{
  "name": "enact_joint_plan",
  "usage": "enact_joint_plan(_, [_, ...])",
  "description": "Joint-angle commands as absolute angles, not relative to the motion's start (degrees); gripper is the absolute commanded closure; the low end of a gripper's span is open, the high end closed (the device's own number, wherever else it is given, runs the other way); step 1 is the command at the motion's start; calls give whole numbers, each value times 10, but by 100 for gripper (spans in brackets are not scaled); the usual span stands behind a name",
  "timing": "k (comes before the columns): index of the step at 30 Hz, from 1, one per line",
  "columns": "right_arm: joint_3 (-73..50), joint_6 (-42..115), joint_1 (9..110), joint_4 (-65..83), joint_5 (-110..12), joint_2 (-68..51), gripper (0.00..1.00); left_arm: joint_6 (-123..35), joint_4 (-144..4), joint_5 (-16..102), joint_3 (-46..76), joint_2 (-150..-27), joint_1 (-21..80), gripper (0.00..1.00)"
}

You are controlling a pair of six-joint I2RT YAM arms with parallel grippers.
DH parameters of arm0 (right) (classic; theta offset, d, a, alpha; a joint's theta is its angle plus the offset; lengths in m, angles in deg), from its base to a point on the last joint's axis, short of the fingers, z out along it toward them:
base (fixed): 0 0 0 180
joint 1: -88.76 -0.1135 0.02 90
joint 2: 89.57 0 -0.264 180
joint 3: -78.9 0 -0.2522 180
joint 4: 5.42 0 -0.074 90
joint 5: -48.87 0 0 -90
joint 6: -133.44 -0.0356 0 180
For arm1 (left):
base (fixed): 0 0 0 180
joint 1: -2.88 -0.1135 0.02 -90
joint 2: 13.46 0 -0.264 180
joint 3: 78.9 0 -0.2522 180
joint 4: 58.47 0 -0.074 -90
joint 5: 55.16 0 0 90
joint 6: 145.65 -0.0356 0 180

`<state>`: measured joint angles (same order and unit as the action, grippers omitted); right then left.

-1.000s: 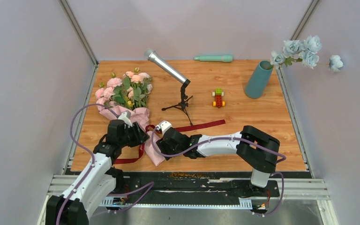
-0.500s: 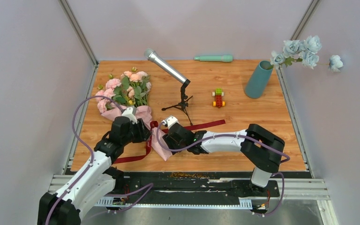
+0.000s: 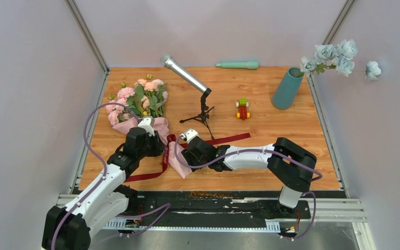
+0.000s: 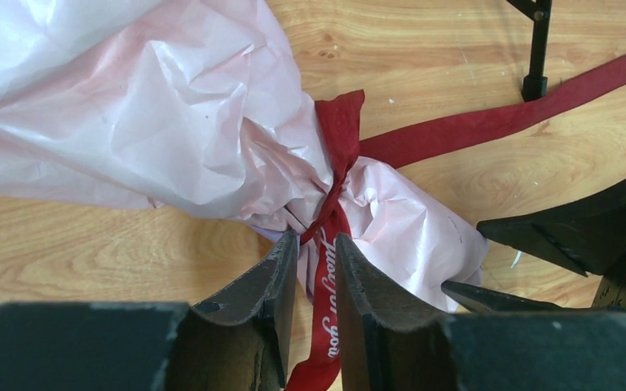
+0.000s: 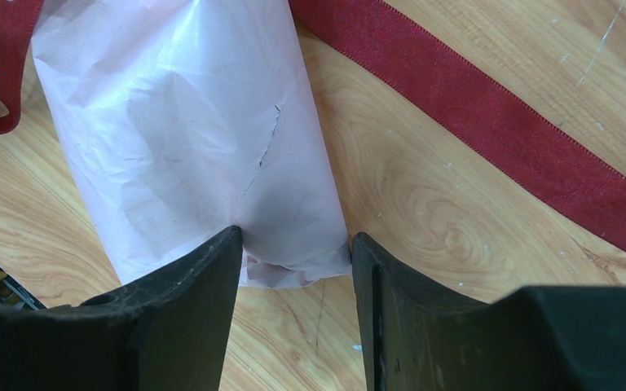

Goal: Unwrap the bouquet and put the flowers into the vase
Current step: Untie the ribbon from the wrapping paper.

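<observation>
The bouquet (image 3: 140, 99) lies at the left of the table, its blooms pointing to the back. Its pink paper wrap (image 4: 171, 122) is tied with a dark red ribbon (image 4: 338, 130). My left gripper (image 4: 316, 244) stands just below the knot. Its jaws are narrow on either side of a ribbon tail, with a slit of space still showing. My right gripper (image 5: 295, 244) has both fingertips pressed on the lower end of the wrap (image 5: 187, 138). A second ribbon tail (image 5: 489, 122) runs off to the right. The teal vase (image 3: 287, 88) stands at the back right.
A microphone (image 3: 185, 73) on a small black tripod (image 3: 203, 112) stands just right of the bouquet. A toy of coloured blocks (image 3: 243, 109) sits mid-table. A mint-green rod (image 3: 237, 64) lies at the back edge. Pale blue flowers (image 3: 333, 56) stick out by the vase's mouth.
The bouquet and both grippers have shifted a little towards the back. My left gripper's jaws have narrowed around the ribbon tail. The right gripper has kept its hold on the wrap's end.
</observation>
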<state>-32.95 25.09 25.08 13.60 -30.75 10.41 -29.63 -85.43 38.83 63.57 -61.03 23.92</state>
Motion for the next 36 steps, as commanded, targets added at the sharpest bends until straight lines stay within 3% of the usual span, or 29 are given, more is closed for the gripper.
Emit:
enact_joint_plan(1, [-331, 252, 256, 120, -309, 91, 48, -314, -808, 403, 619, -617, 242, 69])
enact_joint_plan(28, [-331, 245, 266, 117, -334, 102, 50, -336, -757, 429, 600, -714, 241, 73])
enact_joint_plan(36, [-330, 242, 266, 124, -318, 109, 52, -325, -751, 423, 608, -713, 243, 98])
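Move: Just ahead of the left hand's half-open fingers lies the ribbon knot on the bouquet's neck, about 2 cm forward, 2 cm right and 3 cm down. From that hand, the wrapping's tail lies about 6 cm right and 3 cm back, the printed ribbon end 9 cm back and 6 cm left, and the gathered upper wrapping 8 cm forward and 5 cm left, all lower. The knot is some 6 cm forward and 7 cm left of the right hand, and slightly higher. Easing down about 2 cm to the ribbon knot, the left hand also works forward and right by roughly 1.5 cm each, turning some 5 degrees clockwise, then shuts its fingers almost fully at the knot, seemingly pinching ribbon. The right hand stays put, its half-open fingers still straddling the end of the wrapping's tail. ##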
